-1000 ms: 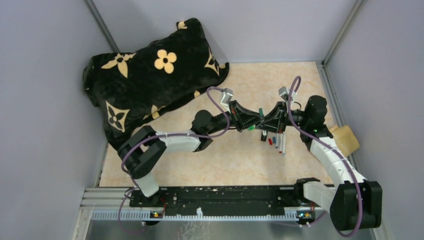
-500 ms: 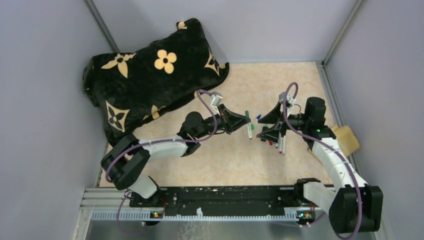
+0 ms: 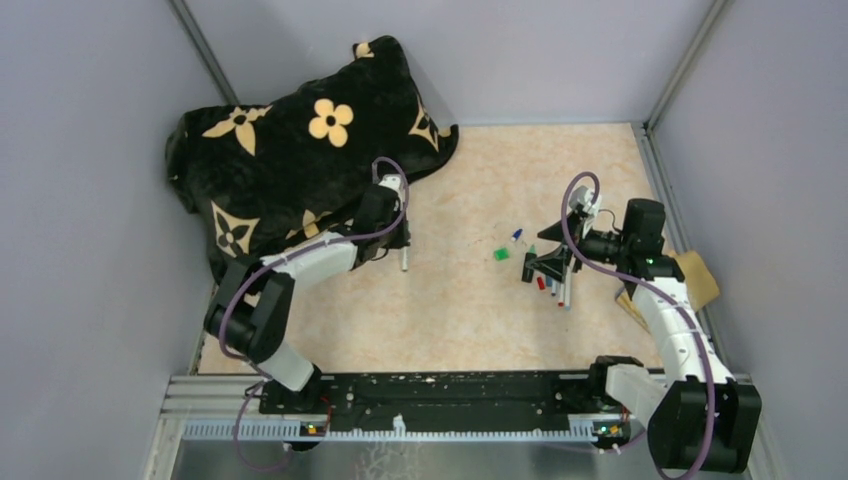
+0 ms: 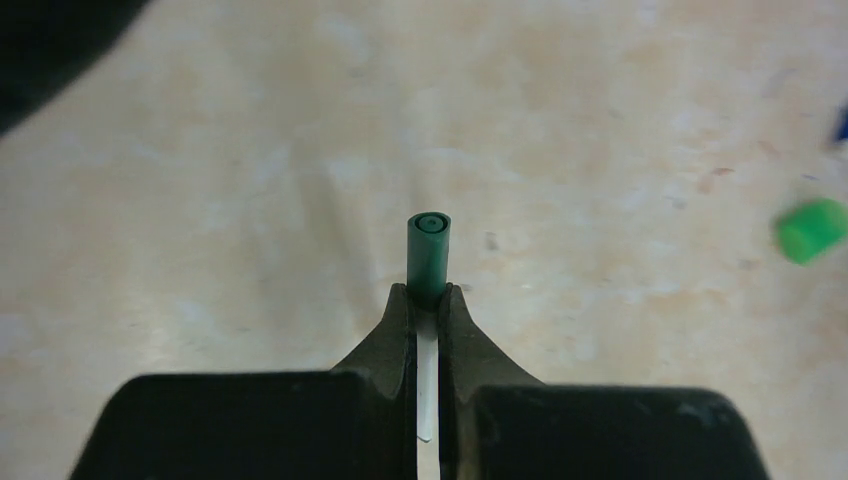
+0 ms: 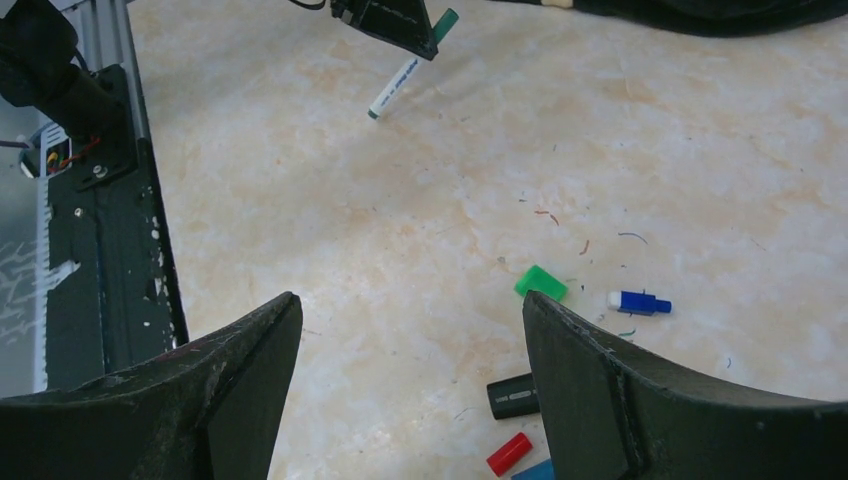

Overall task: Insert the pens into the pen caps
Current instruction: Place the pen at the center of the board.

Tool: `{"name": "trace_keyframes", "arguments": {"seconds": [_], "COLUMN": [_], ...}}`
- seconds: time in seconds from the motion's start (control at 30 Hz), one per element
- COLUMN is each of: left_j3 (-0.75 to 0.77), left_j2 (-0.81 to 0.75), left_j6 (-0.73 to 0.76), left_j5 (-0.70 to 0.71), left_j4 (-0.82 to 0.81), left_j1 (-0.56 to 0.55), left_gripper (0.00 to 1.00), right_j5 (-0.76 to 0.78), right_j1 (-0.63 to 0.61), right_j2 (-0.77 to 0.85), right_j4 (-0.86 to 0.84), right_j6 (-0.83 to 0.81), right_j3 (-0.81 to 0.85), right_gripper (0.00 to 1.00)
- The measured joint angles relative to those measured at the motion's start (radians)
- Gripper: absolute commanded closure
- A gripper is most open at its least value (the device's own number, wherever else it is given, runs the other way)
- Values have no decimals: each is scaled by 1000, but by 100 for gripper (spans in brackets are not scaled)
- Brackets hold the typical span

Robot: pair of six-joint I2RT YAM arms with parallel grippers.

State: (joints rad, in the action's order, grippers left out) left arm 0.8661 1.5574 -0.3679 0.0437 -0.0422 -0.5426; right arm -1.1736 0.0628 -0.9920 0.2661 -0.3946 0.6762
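My left gripper (image 3: 404,244) (image 4: 428,292) is shut on a thin white pen (image 3: 405,260) (image 5: 398,86), which hangs above the tabletop just off the cushion's corner. A dark green cap (image 4: 429,245) (image 5: 446,21) sits on the pen's end and sticks out past the fingertips. My right gripper (image 3: 548,265) (image 5: 410,310) stands wide open and holds nothing, high over the loose pile. A bright green cap (image 3: 500,254) (image 5: 541,283) (image 4: 812,230), a blue-and-white piece (image 3: 517,236) (image 5: 638,301), a black pen (image 5: 515,396) and a red cap (image 5: 510,453) lie there. Several more pens (image 3: 558,288) lie beneath the right fingers.
A black cushion with tan flowers (image 3: 300,160) fills the back left, close to my left arm. A tan cardboard box (image 3: 692,278) sits by the right wall behind the right arm. The black base rail (image 3: 440,392) runs along the near edge.
The grippers met at the table's middle, then parted. The right gripper opened and drew back right. The left swung left toward the cushion, carrying the capped pen.
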Motion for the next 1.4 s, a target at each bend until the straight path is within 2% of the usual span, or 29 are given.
{"name": "trace_keyframes", "arguments": {"seconds": [0.1, 0.2, 0.3, 0.47, 0.73, 0.83, 0.9, 1.1, 1.17, 1.3, 1.4], "left_j3": [50, 106, 204, 364, 377, 360, 310, 58, -40, -245, -358], "left_j2": [62, 121, 195, 318, 308, 231, 126, -277, -392, -566, -638], "left_j6": [51, 91, 121, 162, 185, 186, 186, 157, 123, 24, -46], "left_j5": [79, 124, 155, 211, 215, 168, 111, -168, -266, -437, -544], "left_j4": [101, 171, 248, 333, 406, 416, 399, 247, 167, 19, -57], "left_j1": [56, 104, 141, 177, 187, 187, 187, 187, 187, 187, 187], "left_gripper": [99, 92, 78, 63, 53, 48, 42, 17, 12, 10, 11], "right_j5": [9, 14, 20, 22, 26, 24, 24, 4, -7, -31, -36], "right_j1": [8, 14, 14, 14, 35, 55, 74, 179, 214, 278, 309], "right_j2": [0, -1, -4, -6, -6, -5, -3, 38, 56, 77, 77], "right_j4": [8, 11, 12, 15, 26, 27, 26, -13, -39, -74, -95], "right_j6": [-12, -19, -26, -37, -50, -51, -54, -59, -56, -47, -48], "right_j3": [0, 0, 0, 0, 0, 0, 0, -30, -57, -100, -110], "right_gripper": [20, 20, 20, 20, 20, 20, 20, 20, 18, 18, 19]}}
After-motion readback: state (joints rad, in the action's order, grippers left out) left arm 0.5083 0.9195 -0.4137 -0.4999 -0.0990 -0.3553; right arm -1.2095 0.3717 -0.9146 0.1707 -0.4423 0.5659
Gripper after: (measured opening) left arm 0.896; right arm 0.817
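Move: The left hand already holds the green-capped pen; its resting spot on bare table is about 5 cm ahead, 9 cm left and 5 cm below. From this hand the small green cap lies some 23 cm right and 3 cm back, the blue cap 27 cm right and 2 cm ahead, both about 5 cm lower. From the right hand the pen's spot is about 35 cm left, 15 cm ahead and 16 cm below. Leftward, forward and slightly down, the left hand carries the pen about 10 cm to bare table, rolling its left side up some 25 degrees. Its fingers open and let go; then it lifts and draws back about 17 cm, drifting right, rolling back the other way and opening wide. The already open right hand later backs off 7 cm to the right, turning clockwise. ##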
